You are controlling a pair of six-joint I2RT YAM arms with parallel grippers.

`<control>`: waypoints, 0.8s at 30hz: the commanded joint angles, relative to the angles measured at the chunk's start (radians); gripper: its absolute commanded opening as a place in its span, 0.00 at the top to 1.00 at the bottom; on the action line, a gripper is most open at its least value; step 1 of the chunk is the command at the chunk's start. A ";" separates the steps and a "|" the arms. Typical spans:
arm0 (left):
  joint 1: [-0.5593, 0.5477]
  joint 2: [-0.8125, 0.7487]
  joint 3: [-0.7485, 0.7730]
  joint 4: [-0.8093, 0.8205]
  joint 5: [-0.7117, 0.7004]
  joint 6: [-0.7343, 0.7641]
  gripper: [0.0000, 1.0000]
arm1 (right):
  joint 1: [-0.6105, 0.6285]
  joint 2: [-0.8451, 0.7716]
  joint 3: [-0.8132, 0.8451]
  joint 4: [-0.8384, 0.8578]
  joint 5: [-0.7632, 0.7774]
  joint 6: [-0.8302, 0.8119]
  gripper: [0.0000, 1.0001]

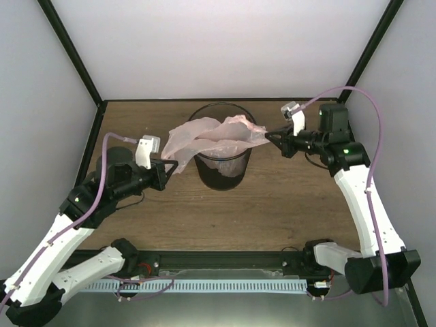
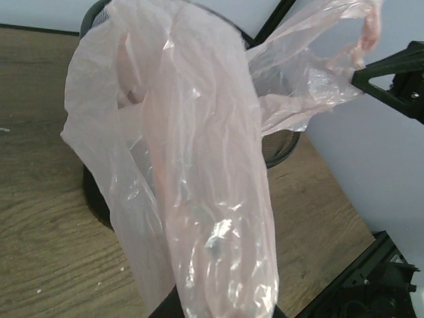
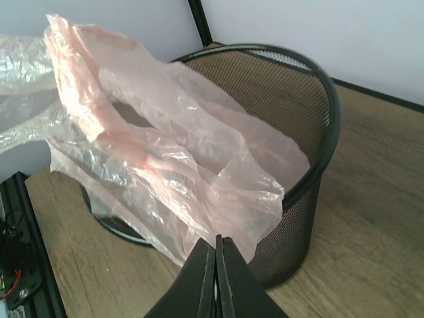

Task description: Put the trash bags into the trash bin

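Note:
The pale-pink translucent trash bag (image 1: 211, 136) hangs stretched across the mouth of the black mesh trash bin (image 1: 219, 176), which stands mid-table. My left gripper (image 1: 173, 165) is shut on the bag's left end, just left of the bin. In the left wrist view the bag (image 2: 199, 199) drapes over the gripper and hides the fingers, with the bin (image 2: 281, 146) behind. My right gripper (image 1: 268, 136) is shut on the bag's right edge, just right of the rim. In the right wrist view the gripper (image 3: 217, 242) pinches the bag (image 3: 172, 165) beside the bin (image 3: 298, 218).
The wooden table (image 1: 286, 204) is boxed in by white walls with black corner posts (image 1: 371, 48). A black frame rail (image 1: 218, 259) runs along the near edge between the arm bases. The right gripper's black finger (image 2: 387, 76) shows at the left wrist view's upper right.

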 commanded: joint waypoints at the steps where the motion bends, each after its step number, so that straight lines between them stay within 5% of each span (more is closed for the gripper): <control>1: -0.004 0.000 -0.064 -0.030 -0.023 0.014 0.96 | -0.006 -0.045 -0.107 0.048 0.011 -0.010 0.99; 10: -0.004 0.035 -0.187 0.007 -0.073 0.059 0.96 | -0.017 -0.085 -0.159 0.067 0.058 -0.019 0.99; 24: -0.003 -0.001 -0.163 -0.019 -0.105 0.108 0.96 | -0.074 -0.102 -0.107 0.021 0.024 0.020 0.99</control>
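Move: The trash bin's middle is about 15 cm ahead of the left gripper, 15 cm to its right and 19 cm below, with the rim only some 6 cm below. From the right gripper the bin is roughly 5 cm ahead, 13 cm to the left and 20 cm below. Both already pinch the trash bag; its bunched middle is about 9 cm ahead and 11 cm right of the left gripper, a few centimetres below. Keep both ends of the bag pinched. Bring the left gripper almost straight down about 10 cm beside the bin, tipping it some 15 degrees, then let it rise a couple of centimetres. Dip the right gripper about 5 cm with it, then lift it roughly 3 cm while easing it right, away from the bin. ##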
